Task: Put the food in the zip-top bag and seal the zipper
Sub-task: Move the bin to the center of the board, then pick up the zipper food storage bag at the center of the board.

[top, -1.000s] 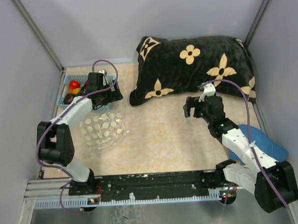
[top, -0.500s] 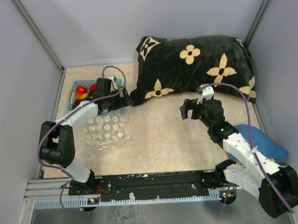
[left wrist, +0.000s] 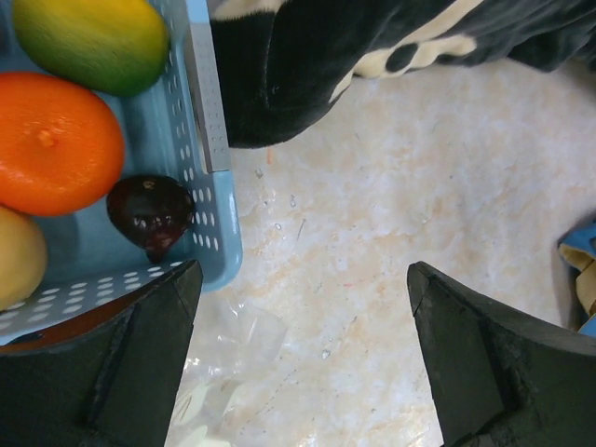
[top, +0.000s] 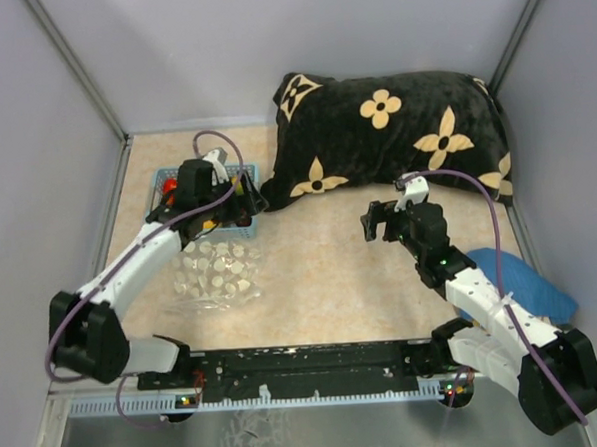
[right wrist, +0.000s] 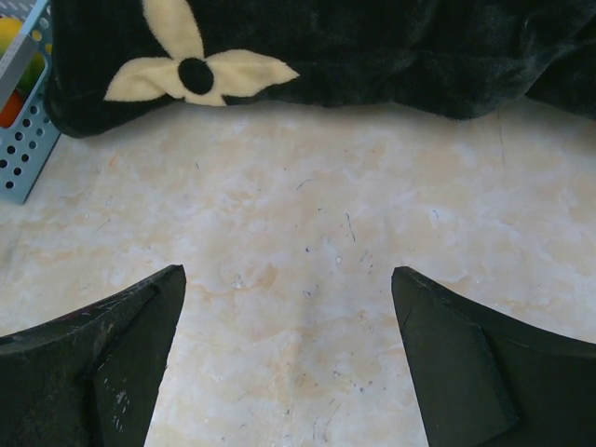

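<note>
The food lies in a light blue basket (left wrist: 209, 121): an orange fruit (left wrist: 56, 144), a green-yellow one (left wrist: 93, 37), a dark brown piece (left wrist: 149, 212) and a yellow one (left wrist: 17, 256). My left gripper (left wrist: 303, 275) hangs open and empty over the bare table by the basket's (top: 246, 224) near right corner; from above the left gripper (top: 235, 199) covers that side. The dotted zip-top bag (top: 216, 273) lies flat just in front of the basket, one clear corner (left wrist: 233, 349) below my left finger. I cannot make out its zipper. My right gripper (top: 383, 219) (right wrist: 287, 275) is open and empty above mid-table.
A black pillow (top: 394, 128) with cream flowers fills the back right, its end close to the basket's right side (left wrist: 307, 65) (right wrist: 326, 47). A blue cloth (top: 527, 282) lies beside the right arm. Grey walls close in the left, right and back.
The left arm has swung right and nearer, and the basket now sits further right, closer to the pillow. The bag shifted slightly. The right gripper edged a little left.
</note>
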Robot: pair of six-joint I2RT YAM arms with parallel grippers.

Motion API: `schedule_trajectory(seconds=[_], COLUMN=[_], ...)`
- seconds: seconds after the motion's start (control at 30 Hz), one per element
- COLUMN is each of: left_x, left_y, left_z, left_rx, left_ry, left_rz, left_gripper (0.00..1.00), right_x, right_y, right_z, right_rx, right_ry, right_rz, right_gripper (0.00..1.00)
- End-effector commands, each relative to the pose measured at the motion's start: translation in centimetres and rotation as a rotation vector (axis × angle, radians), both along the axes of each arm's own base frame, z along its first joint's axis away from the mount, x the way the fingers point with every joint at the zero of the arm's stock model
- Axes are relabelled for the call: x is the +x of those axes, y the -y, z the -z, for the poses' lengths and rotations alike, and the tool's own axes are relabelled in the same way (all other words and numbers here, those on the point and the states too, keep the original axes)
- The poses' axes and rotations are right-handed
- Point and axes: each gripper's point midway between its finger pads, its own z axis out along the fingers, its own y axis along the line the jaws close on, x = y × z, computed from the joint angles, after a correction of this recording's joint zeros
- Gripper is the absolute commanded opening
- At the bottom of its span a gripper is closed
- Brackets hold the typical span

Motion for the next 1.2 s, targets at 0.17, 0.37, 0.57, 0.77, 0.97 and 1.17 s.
schedule_trajectory(seconds=[0.17,0.37,0.57,0.77,0.97,1.17], left_x=[-5.7,-10.1,-12.8,-15.1,-16.6,-17.8], left_y=[-4.9,-8.2,-10.4,-10.3,-9.6,-11.1], left_z=[-2.5,-2.4,-0.5,3.3,6.1,5.6], left_rx=[-0.078,-0.163,-0.193,-0.139,-0.093,-0.044], left_ry=[0.035,0.023,-0.112,-0.342,-0.514,-0.547], left_rz=[-0.25,-0.433,-0.625,-0.693,-0.713,-0.801], left_gripper=[0.99,0.99,0.99,0.99,0.95,0.94], right_x=[0.5,0.7,0.9,0.9,1.2,1.2], right_y=[-1.4,-2.2,-1.9,-2.1,-2.6,-3.1], right_z=[-1.8,-0.8,-0.5,-0.4,0.8,1.0], right_rx=[0.046,0.031,0.02,0.019,0.006,0.006], right_ry=[0.079,0.051,0.048,0.041,-0.012,-0.019], right_rz=[-0.054,-0.08,-0.061,-0.067,-0.082,-0.093], right_gripper=[0.93,0.93,0.96,0.96,0.96,0.96])
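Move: From the left gripper the zip-top bag lies about 12 cm back, 10 cm to its left and some 11 cm down, flat on the board. The bin's middle is about 3 cm ahead and 11 cm to the left of that gripper, with the dark plum in its near right corner, about level and 5 cm left. From the right gripper the bag lies roughly 8 cm back and 37 cm left. Lift the open left gripper a few centimetres clear of the bin's near right corner, then sweep it back about 16 cm and left some 10 cm towards the bag. Turn it counter-clockwise and tip the fingers steeply down, sinking over the bag's near part with fingers still open. Meanwhile lower the empty right gripper about 4 cm, easing slightly left. ##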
